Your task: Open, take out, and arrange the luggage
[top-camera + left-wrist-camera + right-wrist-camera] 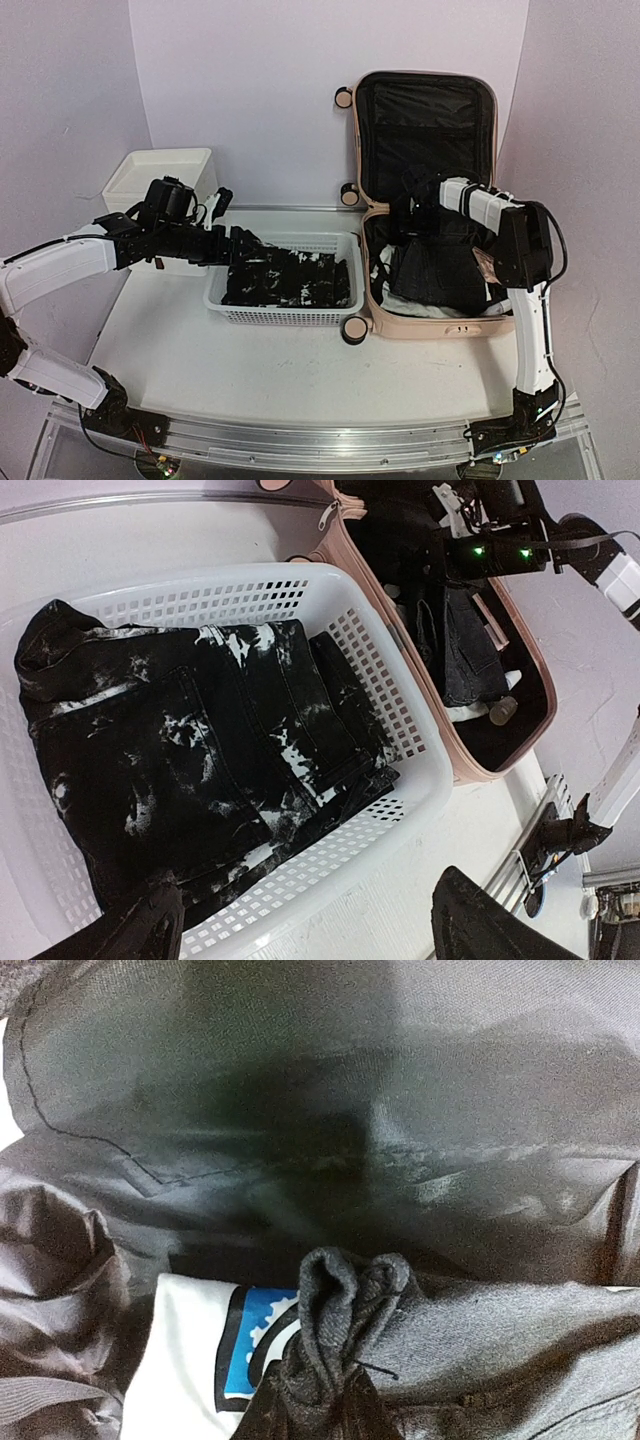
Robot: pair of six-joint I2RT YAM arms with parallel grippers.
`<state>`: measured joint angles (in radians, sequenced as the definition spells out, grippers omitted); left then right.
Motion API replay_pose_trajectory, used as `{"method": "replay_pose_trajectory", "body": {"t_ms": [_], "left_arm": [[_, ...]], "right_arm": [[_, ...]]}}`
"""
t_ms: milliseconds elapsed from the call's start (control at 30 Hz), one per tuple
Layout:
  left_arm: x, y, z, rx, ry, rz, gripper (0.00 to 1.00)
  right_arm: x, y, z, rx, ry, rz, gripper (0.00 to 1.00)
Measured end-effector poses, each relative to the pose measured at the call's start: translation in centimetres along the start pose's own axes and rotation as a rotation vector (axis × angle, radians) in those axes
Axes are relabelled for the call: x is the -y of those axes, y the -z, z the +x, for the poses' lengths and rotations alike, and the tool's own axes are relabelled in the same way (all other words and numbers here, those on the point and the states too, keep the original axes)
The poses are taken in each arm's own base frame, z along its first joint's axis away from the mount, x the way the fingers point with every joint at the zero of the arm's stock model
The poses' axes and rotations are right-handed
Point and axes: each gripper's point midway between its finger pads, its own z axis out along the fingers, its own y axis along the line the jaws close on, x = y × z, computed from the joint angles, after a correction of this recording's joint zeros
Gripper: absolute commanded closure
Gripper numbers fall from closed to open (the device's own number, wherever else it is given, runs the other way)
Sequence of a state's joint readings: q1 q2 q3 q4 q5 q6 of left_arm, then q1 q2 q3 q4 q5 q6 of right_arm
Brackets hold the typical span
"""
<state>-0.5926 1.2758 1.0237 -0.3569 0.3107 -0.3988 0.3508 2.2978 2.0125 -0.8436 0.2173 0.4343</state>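
The pale pink luggage [430, 327] lies open at the right, its lid [425, 110] upright with black lining. Inside are dark clothes [440, 270]. My right gripper [420, 197] reaches into the case. In the right wrist view it [320, 1405] is shut on a bunched fold of dark grey garment [350, 1295], which lies over a white cloth with a blue print [195, 1360]. My left gripper [245, 245] hangs open over the white mesh basket [285, 316], holding nothing. Its fingertips [150, 920] are well above the basket's rim [420, 780].
Black-and-white bleached jeans [200, 750] fill the basket. A white plastic box [160, 175] stands at the back left, behind the left arm. The luggage's pink wall [470, 767] sits right beside the basket. Its caster wheels [354, 329] face the basket.
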Motion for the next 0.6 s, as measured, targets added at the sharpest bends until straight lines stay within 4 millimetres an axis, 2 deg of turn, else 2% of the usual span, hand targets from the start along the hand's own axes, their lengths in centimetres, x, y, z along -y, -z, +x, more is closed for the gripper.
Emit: {"method": "replay_pose_trajectory", "body": {"t_ms": [133,367,500,600], "left_arm": [[0.0,0.0,0.1,-0.002,0.004,0.000,0.14],[0.2,0.0,0.1,-0.005,0.020,0.014,0.14],[1.3,-0.2,-0.2,0.005,0.006,0.063,0.13],[2.8,-1.1,0.2,-0.005,-0.023,0.099,0.12]], "right_arm": [[0.1,0.9,0.0,-0.008,-0.020,-0.060,1.00],[0.9,4.1,-0.3,-0.022,-0.059,-0.260,1.00],[1.7,5.4,-0.4,-0.022,-0.085,-0.353,1.00],[2.0,6.1,-0.3,-0.032,-0.104,-0.429,1.00]]}}
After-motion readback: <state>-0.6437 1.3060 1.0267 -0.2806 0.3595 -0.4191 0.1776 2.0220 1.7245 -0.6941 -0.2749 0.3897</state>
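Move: The right hand already pinches the dark trousers inside the open suitcase; the basket they seem bound for lies roughly 28 cm to its left and 10 cm back, some 4 cm lower. The white shirt under the trousers is about 13 cm back and 4 cm left, and the brown patterned piece about 4 cm back and 12 cm right. For the empty left hand, the basket's middle is around 12 cm ahead, 6 cm right and 19 cm below. Keeping the dark trousers pinched in nearly shut fingers, the right hand lifts them about 5 cm off the suitcase's contents while drawing back some 3 cm and slightly right, its wrist rolling some 25 degrees so that its left side rises and the fingertips swing towards the left. The left hand, hanging open and empty above the basket, waits at first and then starts to the right, towards the suitcase, by about 3 cm, touching nothing. ##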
